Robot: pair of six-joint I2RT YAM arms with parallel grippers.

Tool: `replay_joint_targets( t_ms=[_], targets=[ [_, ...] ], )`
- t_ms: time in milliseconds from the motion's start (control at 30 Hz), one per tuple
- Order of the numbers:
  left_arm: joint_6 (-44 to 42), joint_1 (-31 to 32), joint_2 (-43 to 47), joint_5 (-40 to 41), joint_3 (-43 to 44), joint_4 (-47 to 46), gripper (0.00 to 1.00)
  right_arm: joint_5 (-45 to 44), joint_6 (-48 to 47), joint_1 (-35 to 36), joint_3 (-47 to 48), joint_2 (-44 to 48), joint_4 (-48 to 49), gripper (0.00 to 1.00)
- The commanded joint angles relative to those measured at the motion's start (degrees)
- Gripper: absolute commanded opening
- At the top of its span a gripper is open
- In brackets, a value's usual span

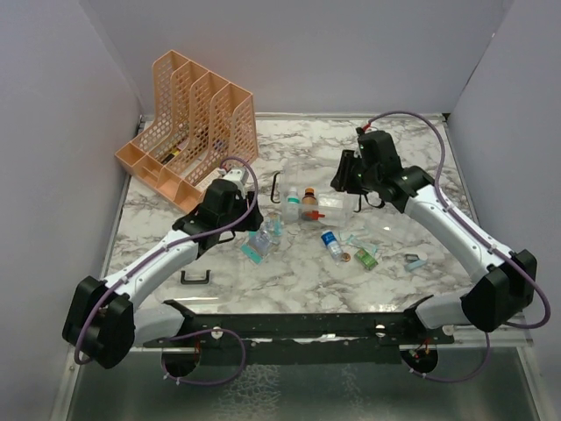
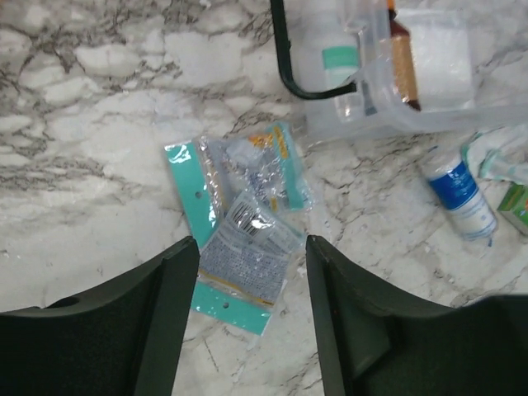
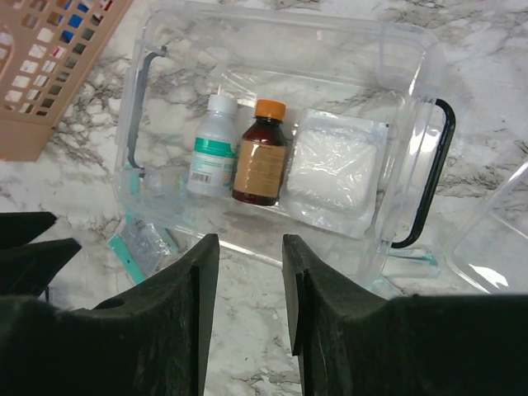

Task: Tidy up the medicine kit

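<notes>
The medicine kit [image 1: 340,209] is a clear box lying open mid-table, with a black handle [image 3: 431,173] at each end. Inside lie a white bottle [image 3: 214,147], a brown bottle with an orange cap [image 3: 261,157] and a white gauze pack [image 3: 334,169]. My right gripper [image 3: 249,241] hovers open just short of the kit's near wall, with nothing between its fingers. My left gripper [image 2: 251,242] is open above two teal-edged sachets [image 2: 243,219] that lie flat on the marble, left of the kit [image 2: 429,107].
An orange mesh file rack [image 1: 188,123] stands at the back left. A blue-labelled vial [image 2: 459,191], a small green box [image 1: 365,258] and other small packets lie in front of the kit. A loose black handle [image 1: 195,278] lies near the left arm.
</notes>
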State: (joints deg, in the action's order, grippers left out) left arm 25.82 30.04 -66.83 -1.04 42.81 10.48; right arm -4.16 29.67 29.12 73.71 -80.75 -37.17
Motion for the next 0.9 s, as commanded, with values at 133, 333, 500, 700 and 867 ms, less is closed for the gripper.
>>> replay_joint_targets(
  t_ms=[133, 333, 500, 700, 867],
  targets=[
    [0.26, 0.19, -3.78, -1.29, -4.73, -4.7, 0.51, 5.35, -0.08, -0.21, -5.98, 7.18, 8.78, 0.37],
    [-3.0, 0.2, -10.18, -1.7, -3.14, -5.3, 0.45, 5.64, 0.76, -0.2, -7.11, 7.96, 9.01, 0.37],
    [-6.64, 0.17, -16.85, -4.54, 1.39, -1.35, 0.39, 6.01, 1.26, -0.17, -7.73, 8.18, 9.46, 0.37],
    [-8.63, 0.14, -19.79, -6.69, 2.15, 0.27, 0.38, 6.22, 1.61, -0.2, -7.71, 7.95, 9.6, 0.37],
    [-8.71, 0.12, -21.67, -7.55, 2.12, 0.99, 0.36, 6.26, 2.12, -0.22, -7.65, 7.43, 9.79, 0.37]
  ],
)
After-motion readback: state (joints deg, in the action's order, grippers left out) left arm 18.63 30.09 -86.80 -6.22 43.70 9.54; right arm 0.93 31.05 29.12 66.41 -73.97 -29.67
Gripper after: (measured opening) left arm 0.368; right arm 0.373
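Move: The nearer teal-edged bag lies almost under the left hand, about 13 cm below, 2 cm back and 1 cm to its right. The farther bag, partly under it, is 3 cm ahead and 3 cm right of the hand; the clear box is some 12 cm ahead and 16 cm right, the blue bottle 2 cm back and 19 cm right. From the right hand the nearer bag is roughly 21 cm left, 7 cm back and 20 cm below. The left hand sinks almost straight down, some 10 cm, to just over the nearer bag where it overlaps the farther one, quick at first and easing off towards the end. On the way its fingers tip about 15 degrees more steeply down, turn slightly clockwise and narrow from a wide gap to about a third open, still empty, while the right hand only eases back and up a couple of centimetres by the box. ##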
